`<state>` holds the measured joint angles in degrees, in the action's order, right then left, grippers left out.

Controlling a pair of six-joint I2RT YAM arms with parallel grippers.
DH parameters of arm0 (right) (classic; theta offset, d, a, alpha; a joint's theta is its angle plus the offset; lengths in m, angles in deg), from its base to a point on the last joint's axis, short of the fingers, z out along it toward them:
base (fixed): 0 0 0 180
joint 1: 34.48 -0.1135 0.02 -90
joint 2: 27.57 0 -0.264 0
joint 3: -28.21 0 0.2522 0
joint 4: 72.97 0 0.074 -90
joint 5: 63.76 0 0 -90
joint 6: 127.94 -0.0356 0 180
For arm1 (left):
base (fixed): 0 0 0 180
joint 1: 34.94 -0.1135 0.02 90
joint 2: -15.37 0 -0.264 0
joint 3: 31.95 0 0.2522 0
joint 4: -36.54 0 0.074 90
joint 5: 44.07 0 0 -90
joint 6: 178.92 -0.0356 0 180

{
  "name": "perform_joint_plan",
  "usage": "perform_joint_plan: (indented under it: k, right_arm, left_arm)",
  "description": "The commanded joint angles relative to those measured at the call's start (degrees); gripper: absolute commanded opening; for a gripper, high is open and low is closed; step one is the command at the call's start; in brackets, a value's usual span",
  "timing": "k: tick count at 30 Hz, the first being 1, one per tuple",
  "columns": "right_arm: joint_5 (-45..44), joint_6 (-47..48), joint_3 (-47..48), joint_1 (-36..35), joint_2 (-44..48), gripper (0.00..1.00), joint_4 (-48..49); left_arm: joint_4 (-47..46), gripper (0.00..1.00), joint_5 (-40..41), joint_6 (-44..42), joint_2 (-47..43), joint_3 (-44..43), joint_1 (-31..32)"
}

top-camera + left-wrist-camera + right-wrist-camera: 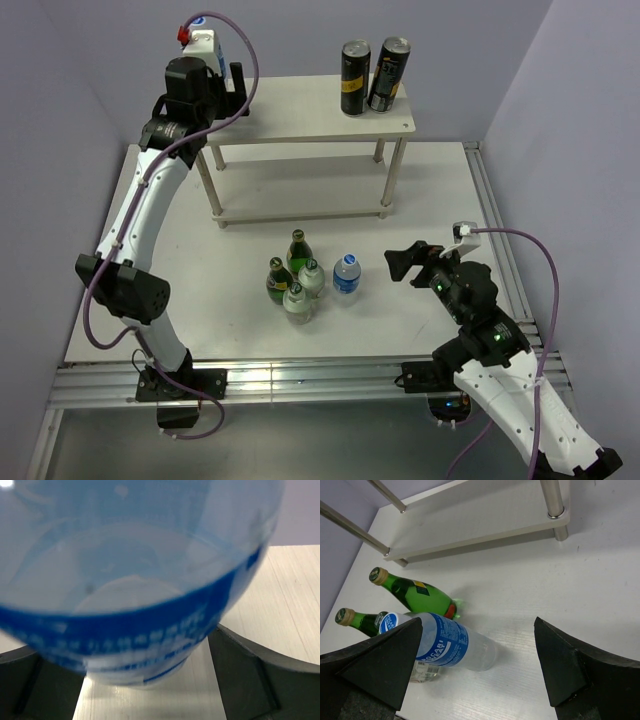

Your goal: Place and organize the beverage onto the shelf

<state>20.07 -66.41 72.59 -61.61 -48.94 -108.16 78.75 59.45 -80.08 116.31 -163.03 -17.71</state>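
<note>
A clear plastic bottle with a blue label stands on the left end of the shelf's top board. My left gripper is open around its base, and bare board shows between the bottle and the right finger. From above, the left gripper partly hides that bottle on the shelf. On the table stand two dark green bottles, two clear glass ones and a blue-labelled plastic bottle. My right gripper is open and empty just right of the plastic bottle.
Two black cans stand at the right end of the shelf's top board. The lower board and a metal leg lie beyond the bottles. Purple walls close in the table on three sides.
</note>
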Motion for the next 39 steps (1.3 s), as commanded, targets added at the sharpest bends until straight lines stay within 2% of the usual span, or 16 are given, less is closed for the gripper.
perform_joint_plan:
  k: [1, 8, 17, 21, 26, 32, 39]
  right_arm:
    - [-0.7, 0.5, -0.4, -0.2, 0.5, 1.00, 2.4]
    - [-0.8, 0.6, -0.3, -0.2, 0.5, 1.00, 2.4]
    - [-0.2, 0.5, -0.4, -0.2, 0.0, 1.00, 2.6]
    - [8.8, 0.2, -3.5, -0.3, -1.1, 1.00, 5.7]
    - [14.7, -0.4, -7.3, -1.5, 0.3, 1.00, 9.0]
    - [17.7, -0.3, -9.0, -4.5, 1.9, 1.00, 9.7]
    - [15.4, -0.4, -10.0, -10.7, -7.5, 1.00, 14.0]
  left_arm:
    - [0.3, 0.99, 2.2, 0.7, -3.9, 1.5, 1.0]
    - [1.8, 0.99, 6.3, 1.0, -10.3, 6.5, 3.1]
    - [1.8, 0.99, 10.7, 4.1, -25.9, 18.7, 6.7]
    - [1.3, 0.99, 11.4, 5.5, -33.6, 29.4, 9.7]
    - [-0.2, 0.99, 10.8, 6.1, -42.1, 38.6, 11.9]
    - [-1.3, 0.99, 10.9, 5.0, -45.9, 44.6, 12.4]
    - [-2.3, 0.99, 11.0, 5.0, -47.2, 46.4, 12.3]
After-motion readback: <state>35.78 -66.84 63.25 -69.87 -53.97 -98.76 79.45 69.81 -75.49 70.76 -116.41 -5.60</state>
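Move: The blue-labelled bottle set on the shelf top stands about 1 cm ahead of the left hand's point, between its open fingers. The nearest green bottle is some 29 cm back, 11 cm right and 30 cm below. From the right hand, the blue-labelled bottle on the table is about 12 cm left, 2 ahead and 12 down. A clear bottle stands 9 cm left of that bottle; the rear green bottle is 12 cm left of it and 5 farther out. Straight back and off the shelved bottle, the left hand withdraws about 20 cm with its fingers already wide open, rising slightly on the way, then sinks in front of the shelf to finish some 5 cm lower. The right hand then sets off left, down and a little back towards the blue-labelled table bottle, turning counter-clockwise, fingers kept open. ##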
